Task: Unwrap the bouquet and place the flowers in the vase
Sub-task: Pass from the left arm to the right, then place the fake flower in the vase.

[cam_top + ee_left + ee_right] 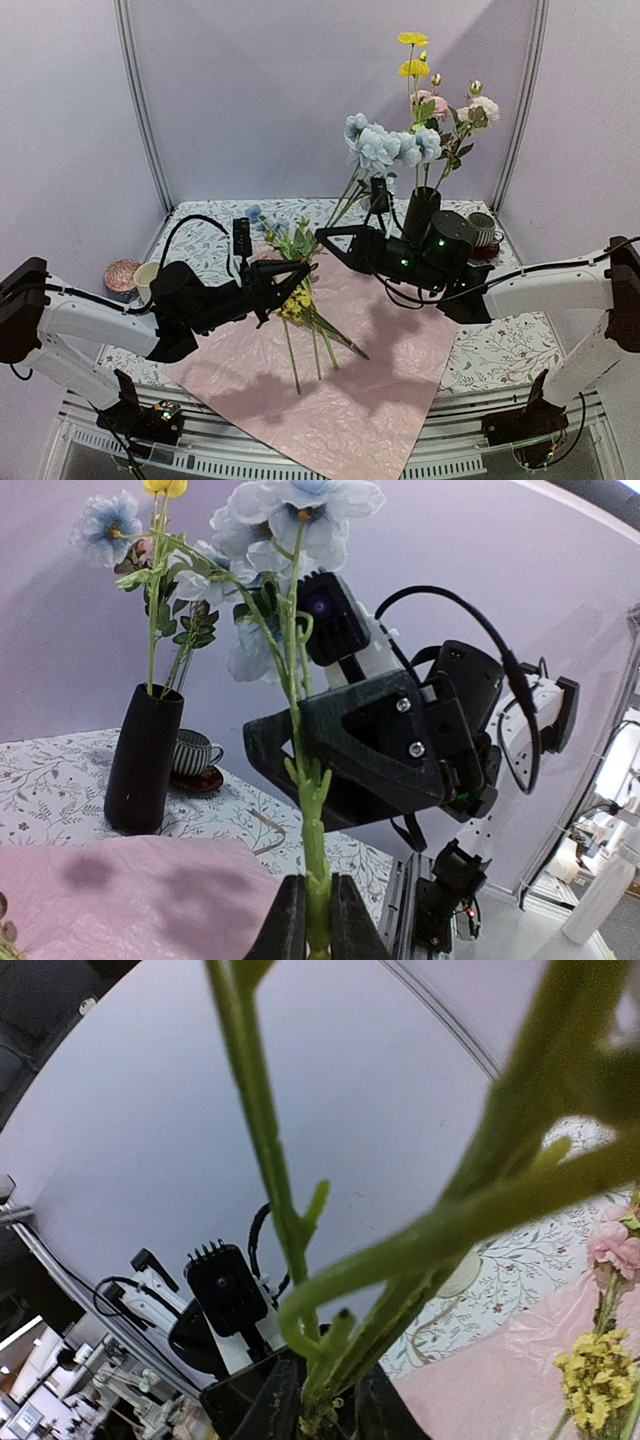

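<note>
The bouquet is undone: its pink wrapping paper [370, 390] lies spread flat on the table. Loose flowers [305, 310] with yellow blooms rest on it. The black vase [418, 215] [143, 760] stands at the back, holding yellow and pink flowers [440, 100]. My left gripper [298, 276] [318, 888] is shut on the lower green stem [315, 810] of a blue flower spray [385, 145] [300, 500] held upright. My right gripper [325, 240] [325, 1390] is closing round the same stem higher up, its black body [370, 750] just behind the stem in the left wrist view.
A striped cup on a red saucer [485, 235] [195, 760] stands right of the vase. A pinkish ball [122, 275] and a pale cup [147, 280] sit at the table's left edge. The floral tablecloth [500, 350] shows beside the paper.
</note>
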Motion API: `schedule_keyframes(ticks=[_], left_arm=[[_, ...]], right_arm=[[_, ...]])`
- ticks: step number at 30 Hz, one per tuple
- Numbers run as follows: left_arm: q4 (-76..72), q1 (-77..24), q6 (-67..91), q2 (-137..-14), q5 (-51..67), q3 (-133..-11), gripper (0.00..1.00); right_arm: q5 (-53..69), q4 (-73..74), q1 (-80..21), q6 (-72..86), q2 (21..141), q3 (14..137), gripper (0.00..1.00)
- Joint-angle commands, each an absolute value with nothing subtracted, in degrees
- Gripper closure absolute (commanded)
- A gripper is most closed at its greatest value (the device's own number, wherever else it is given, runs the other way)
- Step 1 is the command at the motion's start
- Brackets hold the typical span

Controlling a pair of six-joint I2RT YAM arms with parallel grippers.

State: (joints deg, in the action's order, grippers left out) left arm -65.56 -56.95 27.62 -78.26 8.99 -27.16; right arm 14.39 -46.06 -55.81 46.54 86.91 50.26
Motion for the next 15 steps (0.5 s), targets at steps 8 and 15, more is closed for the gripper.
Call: schedule_keyframes(ticks=[8, 15], left_arm=[[-69.35, -58.26, 27.58, -79.17, 9.28, -26.91, 0.66], [-62.4, -58.18, 27.71, -72.77, 2.84, -23.47, 0.1]], right_arm=[[16.34, -48.35, -55.87, 42.1, 86.75, 51.89, 0.97], [1.52, -19.55, -54.51, 21.43, 77.73, 56.03, 0.98]])
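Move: The blue flower's stem is gripped in the left fingers, and a bit higher it runs between the right hand's still partly open pads, practically at the hand point. The right pads are some 4 cm above and 3 cm ahead of the left ones, about 1 cm to the right. From the right hand, the vase stands roughly 23 cm ahead, 25 cm right and 20 cm lower; the yellow flowers lie about 8 cm ahead, 7 cm left and 29 cm below. The blue flower's stem is pinched by the right fingers as they close the rest of the way, the hand lifting about 1 cm meanwhile; only then do the left fingers spread wide and let go, that hand almost staying in place. The right hand, keeping its grip, then sinks nearly 2 cm and comes slightly forward, its fingertips dipping about 10 degrees. ##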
